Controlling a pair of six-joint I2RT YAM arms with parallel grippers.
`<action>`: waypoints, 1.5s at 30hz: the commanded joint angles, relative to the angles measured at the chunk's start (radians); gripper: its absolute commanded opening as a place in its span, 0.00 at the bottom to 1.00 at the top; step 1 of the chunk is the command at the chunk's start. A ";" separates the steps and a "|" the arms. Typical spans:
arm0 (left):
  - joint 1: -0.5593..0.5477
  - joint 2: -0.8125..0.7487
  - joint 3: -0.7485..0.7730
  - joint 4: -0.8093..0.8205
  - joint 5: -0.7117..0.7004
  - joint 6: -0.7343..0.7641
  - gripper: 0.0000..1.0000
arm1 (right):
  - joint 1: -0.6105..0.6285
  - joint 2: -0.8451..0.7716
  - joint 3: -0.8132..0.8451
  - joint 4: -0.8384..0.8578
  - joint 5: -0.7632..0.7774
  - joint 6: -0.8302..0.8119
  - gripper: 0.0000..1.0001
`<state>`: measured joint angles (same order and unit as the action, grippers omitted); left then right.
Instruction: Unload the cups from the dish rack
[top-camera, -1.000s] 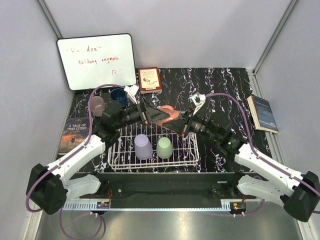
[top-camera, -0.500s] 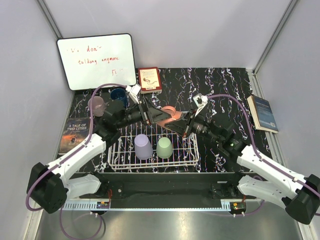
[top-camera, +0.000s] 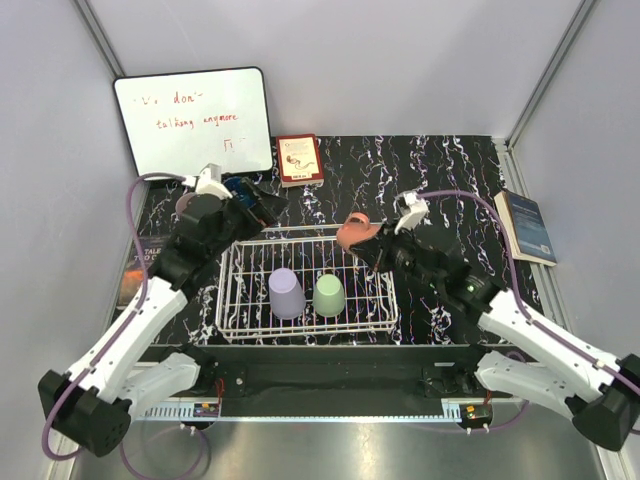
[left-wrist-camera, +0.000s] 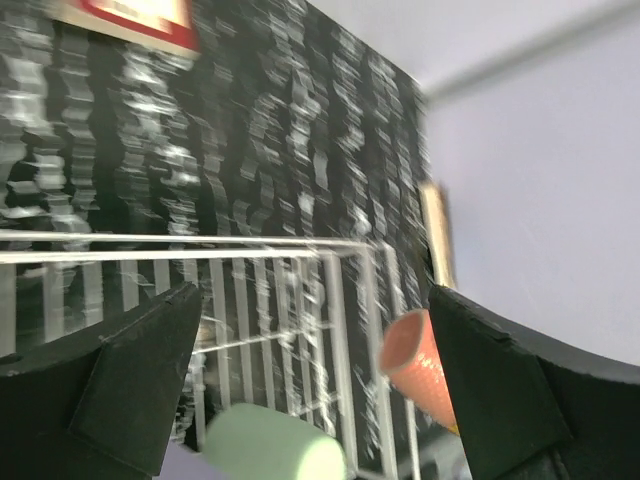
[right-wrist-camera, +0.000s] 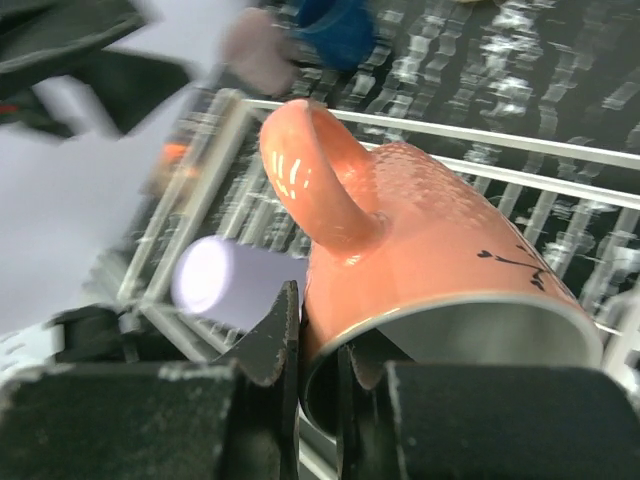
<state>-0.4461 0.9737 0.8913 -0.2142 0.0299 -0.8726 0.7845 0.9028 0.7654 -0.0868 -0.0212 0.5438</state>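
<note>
My right gripper (top-camera: 372, 245) (right-wrist-camera: 318, 310) is shut on the rim of a terracotta cup (top-camera: 354, 233) (right-wrist-camera: 420, 250) with a handle and a pale inside, held over the far right corner of the white wire dish rack (top-camera: 385, 300) (right-wrist-camera: 500, 170). In the rack stand a lavender cup (top-camera: 287, 293) (right-wrist-camera: 225, 285) and a light green cup (top-camera: 329, 295) (left-wrist-camera: 275, 445), both upside down. Outside its far left corner are a dark blue cup (top-camera: 238, 187) (right-wrist-camera: 335, 25) and a mauve cup (top-camera: 188, 206) (right-wrist-camera: 255, 55). My left gripper (top-camera: 258, 205) (left-wrist-camera: 313, 290) hangs open and empty there, facing the rack (left-wrist-camera: 330, 300) and the terracotta cup (left-wrist-camera: 420, 365).
A whiteboard (top-camera: 193, 122) leans on the back wall, a red book (top-camera: 299, 158) beside it. One book (top-camera: 527, 227) lies at the right table edge, another (top-camera: 140, 272) at the left under my left arm. Side walls stand close.
My left arm has drawn back from the terracotta cup to the rack's far left corner, its gripper open. The right gripper keeps the cup and has moved it slightly right.
</note>
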 joint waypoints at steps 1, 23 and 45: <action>0.000 -0.061 0.058 -0.161 -0.272 -0.023 0.99 | -0.001 0.135 0.259 -0.059 0.203 -0.097 0.00; 0.000 -0.027 0.115 -0.496 -0.349 0.012 0.99 | -0.218 1.423 1.785 -0.889 0.147 0.044 0.00; -0.002 0.106 0.055 -0.498 -0.308 -0.034 0.99 | -0.215 1.722 2.000 -0.884 0.090 -0.018 0.00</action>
<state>-0.4465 1.0622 0.9585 -0.7238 -0.2966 -0.8909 0.5621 2.6156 2.7117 -1.0363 0.0933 0.5388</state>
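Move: The right hand holds the orange mug; its goal, the open counter just beyond the dish rack, lies about 29 cm ahead, 8 cm left and 20 cm below. The red-edged book is some 41 cm ahead and 17 cm left, the blue cup about 29 cm ahead and 34 cm left. For the empty left hand, the purple cup is some 14 cm back, about level sideways and 20 cm below; the green cup stands about 10 cm right of the purple one. Forward in a quick arc of about 28 cm, the right hand carries the orange mug over the rack's far rail, first rising some 7 cm, then dropping steeply, briefly rising again and lowering beside the book, wrist tipping down about 30 degrees, grip kept. The left hand, still wide open, swings left, then sinks towards the purple cup, tilting down and turning counter-clockwise. ##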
